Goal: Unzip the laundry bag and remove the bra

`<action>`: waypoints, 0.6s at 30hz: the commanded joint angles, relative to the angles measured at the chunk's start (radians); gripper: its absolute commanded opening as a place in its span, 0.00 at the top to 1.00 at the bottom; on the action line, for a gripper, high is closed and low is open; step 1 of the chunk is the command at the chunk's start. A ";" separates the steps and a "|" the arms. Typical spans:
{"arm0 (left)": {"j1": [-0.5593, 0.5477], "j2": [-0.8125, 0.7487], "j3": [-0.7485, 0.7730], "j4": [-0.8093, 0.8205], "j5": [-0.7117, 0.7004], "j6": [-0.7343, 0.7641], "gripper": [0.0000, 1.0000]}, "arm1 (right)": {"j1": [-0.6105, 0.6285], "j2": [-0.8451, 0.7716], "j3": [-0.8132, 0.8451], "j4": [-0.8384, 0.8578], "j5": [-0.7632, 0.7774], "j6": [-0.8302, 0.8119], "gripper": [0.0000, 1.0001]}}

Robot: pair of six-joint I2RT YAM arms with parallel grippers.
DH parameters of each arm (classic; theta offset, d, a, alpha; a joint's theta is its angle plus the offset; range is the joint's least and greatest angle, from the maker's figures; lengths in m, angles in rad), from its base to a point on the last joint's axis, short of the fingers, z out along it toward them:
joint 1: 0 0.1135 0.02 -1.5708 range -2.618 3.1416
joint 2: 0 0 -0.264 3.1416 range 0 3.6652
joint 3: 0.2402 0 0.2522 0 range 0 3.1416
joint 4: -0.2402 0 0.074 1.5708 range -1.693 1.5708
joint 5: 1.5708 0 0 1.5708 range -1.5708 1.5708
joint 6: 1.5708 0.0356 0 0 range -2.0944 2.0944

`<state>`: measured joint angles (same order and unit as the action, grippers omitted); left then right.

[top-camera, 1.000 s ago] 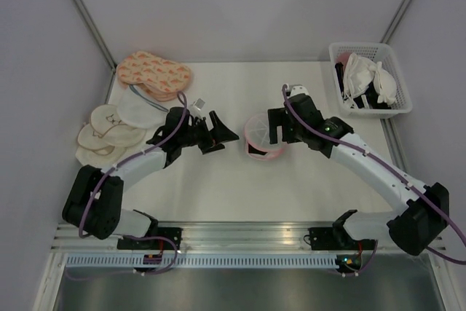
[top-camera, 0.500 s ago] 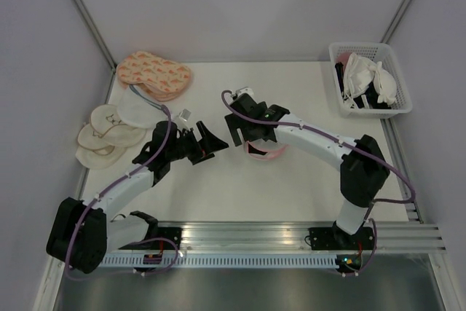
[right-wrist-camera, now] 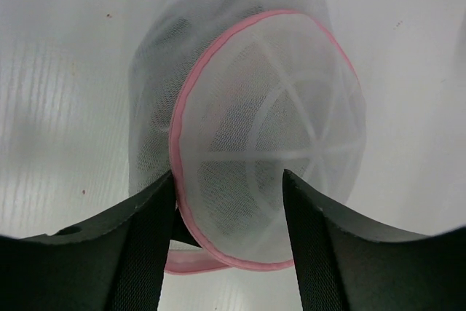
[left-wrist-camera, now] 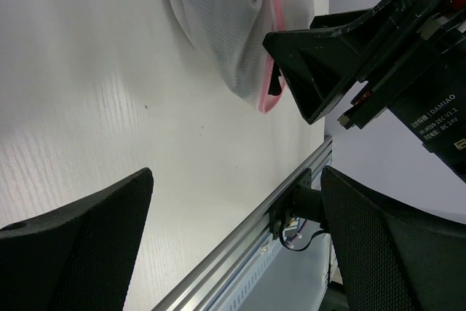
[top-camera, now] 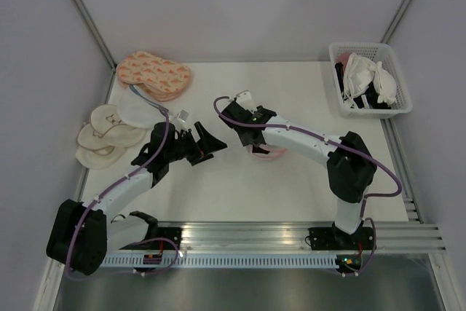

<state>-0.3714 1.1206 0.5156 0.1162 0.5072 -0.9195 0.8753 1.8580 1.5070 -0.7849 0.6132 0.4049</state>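
Observation:
The laundry bag is a white mesh pod with a pink zip rim, lying mid-table and half under my right wrist. In the right wrist view its ribbed round face fills the space just beyond my fingers. My right gripper is open and straddles the bag's near pink rim, with the left finger touching it. It comes at the bag from the far left. The bra shows as a bare black patch between the pink rims. My left gripper is open and empty, left of the bag.
A white basket with white bras stands at the back right. Peach patterned pads and cream round pads lie at the left. A metal rail runs along the near edge.
My right arm has swung left and folded over the bag, so its gripper now meets the bag from the far left. My left gripper has drawn back a little toward the near left.

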 commanded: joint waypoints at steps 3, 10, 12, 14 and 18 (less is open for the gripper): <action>0.003 0.016 -0.012 0.057 0.030 -0.027 0.01 | 0.004 -0.057 0.028 -0.083 0.152 0.044 0.41; 0.003 0.005 -0.005 0.046 0.033 -0.024 0.01 | 0.004 -0.161 -0.027 -0.123 0.249 0.133 0.67; 0.005 0.008 0.009 0.051 0.042 -0.022 0.01 | 0.004 -0.197 -0.040 -0.145 0.312 0.179 0.73; 0.002 0.013 0.030 0.054 0.048 -0.021 0.01 | 0.001 -0.233 -0.059 -0.177 0.364 0.228 0.82; -0.020 0.071 0.101 0.063 0.086 -0.007 0.02 | -0.065 -0.301 -0.151 -0.240 0.414 0.339 1.00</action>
<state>-0.3740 1.1545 0.5312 0.1284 0.5480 -0.9264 0.8604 1.6165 1.4197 -0.9352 0.9195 0.6193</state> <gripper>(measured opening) 0.989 0.023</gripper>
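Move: The lid's pink zip rim, left side, is about 2 cm to the left of my right hand point and level in reach, some 2 cm below. The bag's middle lies about 4 cm to that hand's right and 1 cm back. The black bra shows in the opening, roughly 4 cm back, 1 cm right and a little below; the white basket stands some 36 cm right, 16 cm farther out. From my left hand the rim is about 4 cm ahead, 11 cm to the right and lower. With my right fingers already around the loose mesh lid, I squeeze them from about two-thirds open to shut, pinching its pink rim, while I draw right about 8 cm and, faster as I go, lift some 7 cm, peeling the lid off the bag's mouth. My wrist tips the fingers up and swings clockwise, some 15 degrees each. ##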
